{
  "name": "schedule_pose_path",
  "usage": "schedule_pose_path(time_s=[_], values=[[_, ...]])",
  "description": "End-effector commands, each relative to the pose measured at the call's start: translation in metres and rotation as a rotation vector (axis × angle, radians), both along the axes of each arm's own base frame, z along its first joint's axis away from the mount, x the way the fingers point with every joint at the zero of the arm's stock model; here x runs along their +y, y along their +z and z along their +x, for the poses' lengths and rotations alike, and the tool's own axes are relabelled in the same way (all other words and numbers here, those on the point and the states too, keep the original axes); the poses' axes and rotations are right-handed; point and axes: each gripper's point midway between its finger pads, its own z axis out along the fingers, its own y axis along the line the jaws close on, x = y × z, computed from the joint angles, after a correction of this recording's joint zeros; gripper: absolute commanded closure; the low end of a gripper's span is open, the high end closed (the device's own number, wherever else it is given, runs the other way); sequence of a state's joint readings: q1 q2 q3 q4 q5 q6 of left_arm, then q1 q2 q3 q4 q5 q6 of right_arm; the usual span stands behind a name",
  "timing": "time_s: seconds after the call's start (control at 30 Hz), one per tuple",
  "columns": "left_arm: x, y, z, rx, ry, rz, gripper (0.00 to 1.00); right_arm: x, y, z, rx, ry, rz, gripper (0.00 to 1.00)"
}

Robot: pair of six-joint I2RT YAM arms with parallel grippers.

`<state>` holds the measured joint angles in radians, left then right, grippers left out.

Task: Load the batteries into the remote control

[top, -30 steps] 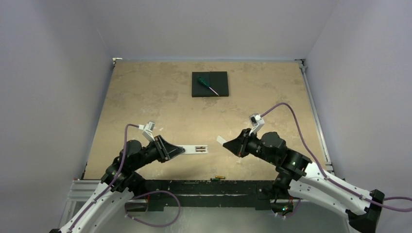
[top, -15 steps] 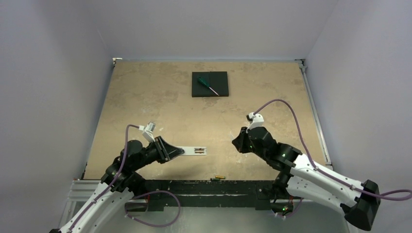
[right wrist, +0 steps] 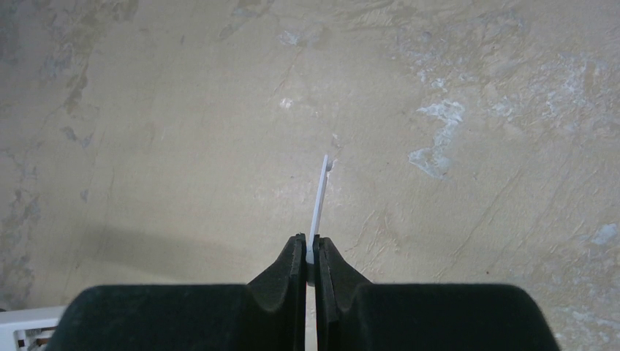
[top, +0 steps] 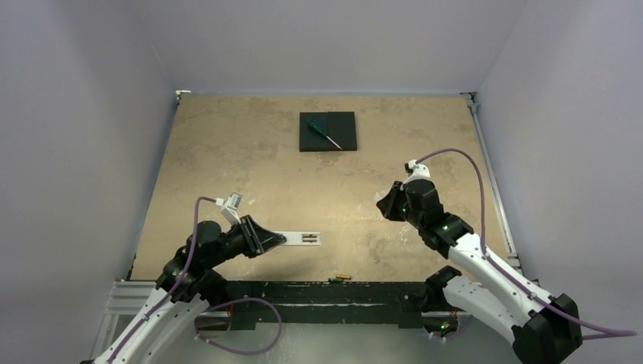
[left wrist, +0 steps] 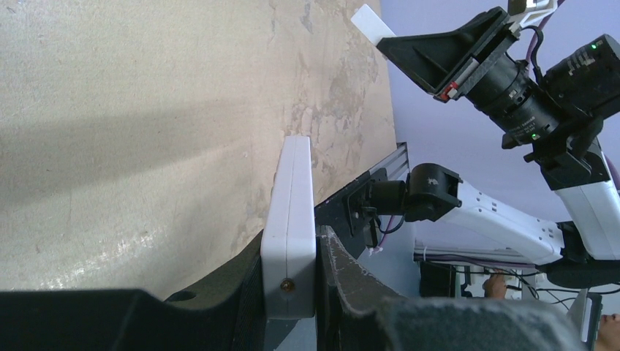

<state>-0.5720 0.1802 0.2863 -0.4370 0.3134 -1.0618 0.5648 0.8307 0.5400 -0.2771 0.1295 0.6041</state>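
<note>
My left gripper (top: 265, 236) is shut on one end of the white remote control (top: 297, 238), which juts out to the right just above the table. Dark batteries (top: 309, 239) sit in its open compartment. The left wrist view shows the remote control (left wrist: 291, 212) edge-on between the fingers (left wrist: 343, 270). A loose battery (top: 343, 277) lies by the table's near edge. My right gripper (right wrist: 312, 245) is shut on a thin white cover strip (right wrist: 319, 197), held edge-on over bare table. From above, the right gripper (top: 384, 205) is well right of the remote.
A black square pad (top: 327, 131) at the back centre carries a green-handled screwdriver (top: 324, 135). The table's metal front rail (top: 318, 292) runs between the arm bases. Grey walls close in the left, back and right sides.
The right arm has swung right and back, away from the remote, carrying the cover strip and turning its wrist. The left arm and the remote have barely moved.
</note>
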Motion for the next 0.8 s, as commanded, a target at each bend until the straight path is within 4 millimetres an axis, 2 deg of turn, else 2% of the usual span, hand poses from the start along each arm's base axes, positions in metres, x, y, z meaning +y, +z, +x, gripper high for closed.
schedule_pose_path(time_s=[0.0,0.43,0.77], values=[[0.0,0.026,-0.001,-0.067,-0.008,-0.031,1.0,-0.002,-0.005,0.009,0.003,0.028,0.047,1.0],[0.001,0.025,-0.003,-0.064,-0.011,-0.027,1.0,-0.028,-0.042,0.023,0.11,-0.027,0.153,1.0],[0.001,0.023,-0.004,-0.061,-0.015,-0.026,1.0,-0.044,-0.06,0.026,0.159,-0.061,0.262,1.0]])
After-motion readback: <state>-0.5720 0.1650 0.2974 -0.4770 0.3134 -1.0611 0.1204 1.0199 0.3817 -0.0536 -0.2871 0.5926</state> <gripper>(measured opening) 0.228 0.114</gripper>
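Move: Right hand, with the battery cover pinched: the bare table it is being lowered towards lies some 7 cm to your right, 3 cm ahead and about 12 cm below. The remote's open battery bay is about 22 cm left and 9 cm back, roughly at your height; the loose batteries are about 13 cm left, 20 cm back and 13 cm below. From the left hand, that bare table is roughly 38 cm right, 14 cm ahead and 14 cm below. Lower the right gripper steadily by about 7 cm towards the empty right side of the table while carrying the battery cover some 5 cm to the right, away from the remote, and easing slightly forward. Let the wrist tip down and roll its left side up about 10 degrees each; keep the fingers shut on the cover. Hold the remote still with the left hand. ##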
